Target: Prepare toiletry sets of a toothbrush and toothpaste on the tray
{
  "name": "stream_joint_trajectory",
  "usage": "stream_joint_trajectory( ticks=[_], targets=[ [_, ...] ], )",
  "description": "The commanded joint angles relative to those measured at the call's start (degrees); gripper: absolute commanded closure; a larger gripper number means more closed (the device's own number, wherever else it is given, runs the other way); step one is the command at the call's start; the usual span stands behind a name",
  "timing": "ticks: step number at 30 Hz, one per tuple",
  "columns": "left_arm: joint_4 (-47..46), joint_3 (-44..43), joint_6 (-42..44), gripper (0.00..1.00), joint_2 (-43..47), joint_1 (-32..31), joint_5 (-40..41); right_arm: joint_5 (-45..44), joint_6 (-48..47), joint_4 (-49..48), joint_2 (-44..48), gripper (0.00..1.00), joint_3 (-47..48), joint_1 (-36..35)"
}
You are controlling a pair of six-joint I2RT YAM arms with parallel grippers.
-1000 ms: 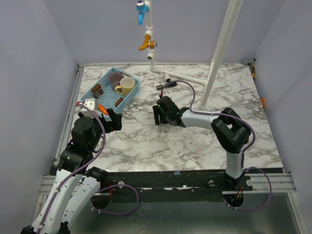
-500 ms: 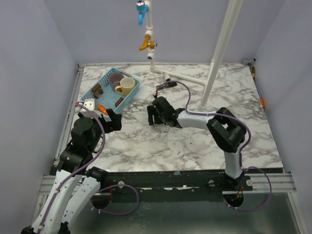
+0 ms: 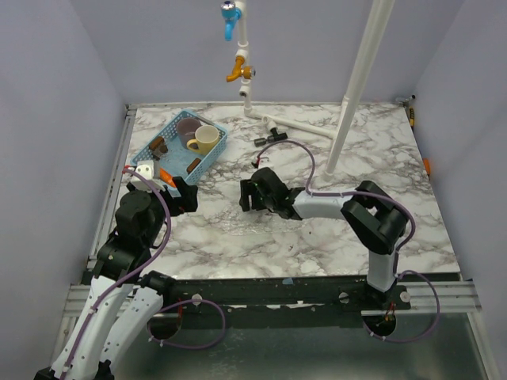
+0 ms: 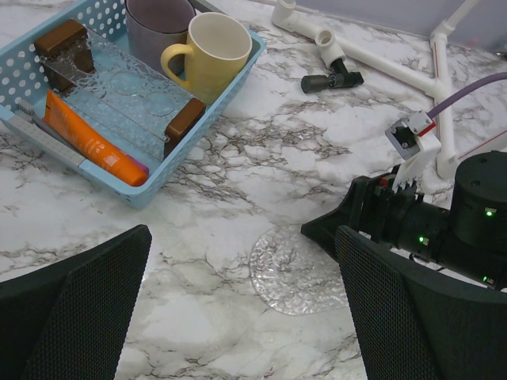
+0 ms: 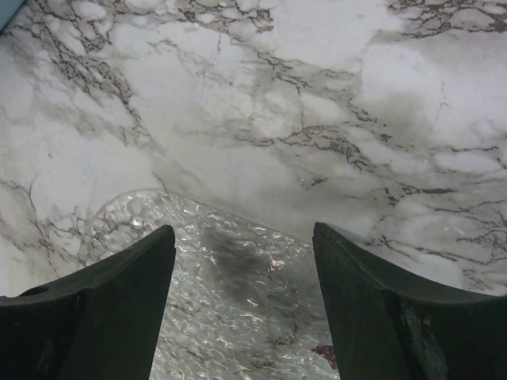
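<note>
The orange toothpaste (image 4: 95, 142) lies in a blue basket (image 4: 95, 180) at the table's back left. Beside it, along the basket's wall, lies the slim pale toothbrush (image 4: 46, 133). A clear tray (image 4: 119, 87) with brown end handles also rests in the basket. A clear textured flat piece (image 4: 293, 273) lies on the marble. My right gripper (image 5: 242, 233) hangs open low over that clear piece (image 5: 230, 301), holding nothing. My left gripper (image 4: 244, 237) is wide open and empty, just in front of the basket (image 3: 170, 131).
A yellow cup (image 4: 214, 51) and a purple cup (image 4: 154, 24) stand in the basket's far end. White pipes (image 4: 380, 59) and a black knob (image 4: 329, 81) lie at the back. A white pole (image 3: 356, 87) rises right of centre.
My right gripper has shifted left and then a little nearer, staying open. The left arm and the basket's contents have not moved.
</note>
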State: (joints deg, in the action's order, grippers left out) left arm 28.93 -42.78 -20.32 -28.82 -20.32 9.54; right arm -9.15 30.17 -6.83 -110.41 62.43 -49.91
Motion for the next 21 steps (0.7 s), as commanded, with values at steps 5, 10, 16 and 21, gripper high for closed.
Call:
stream_joint_trajectory(
  ticks=[5,10,16,21],
  targets=[
    [0.7,-0.3,0.5,0.01,0.2,0.3,1.0,3.5,4.2,12.0,-1.3,0.26,-10.2,-2.7],
    [0.7,-0.2,0.4,0.01,0.2,0.3,1.1,1.7,6.7,11.9,0.9,0.26,-13.5,-3.5],
    [0.7,-0.2,0.4,0.01,0.1,0.3,1.1,0.3,9.0,11.8,3.5,0.26,-17.5,-4.0],
    [0.7,-0.1,0.4,0.01,0.1,0.3,1.0,-1.7,11.2,12.6,6.0,0.26,-19.7,-4.3]
  ],
)
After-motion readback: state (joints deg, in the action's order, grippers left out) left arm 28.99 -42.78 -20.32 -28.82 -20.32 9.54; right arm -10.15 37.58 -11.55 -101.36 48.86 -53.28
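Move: Just behind the right hand's spread fingers, which already rest near its far edge, the clear plate has its middle about 5 cm back, straight in line and barely 1 cm lower. From that hand, the orange tube in the basket lies roughly 9 cm ahead and 25 cm left, and the yellow mug some 23 cm ahead and 14 cm left. The plate lies about 5 cm ahead, 15 cm right and 24 cm below the left hand. Dragging the clear plate over the table, the right hand draws back towards the robot by about 5 cm, staying low and level and easing some 2 cm to the right, mostly towards the end. Its spread fingers keep their opening and stay on the plate near its far edge, moving away from the basket. ##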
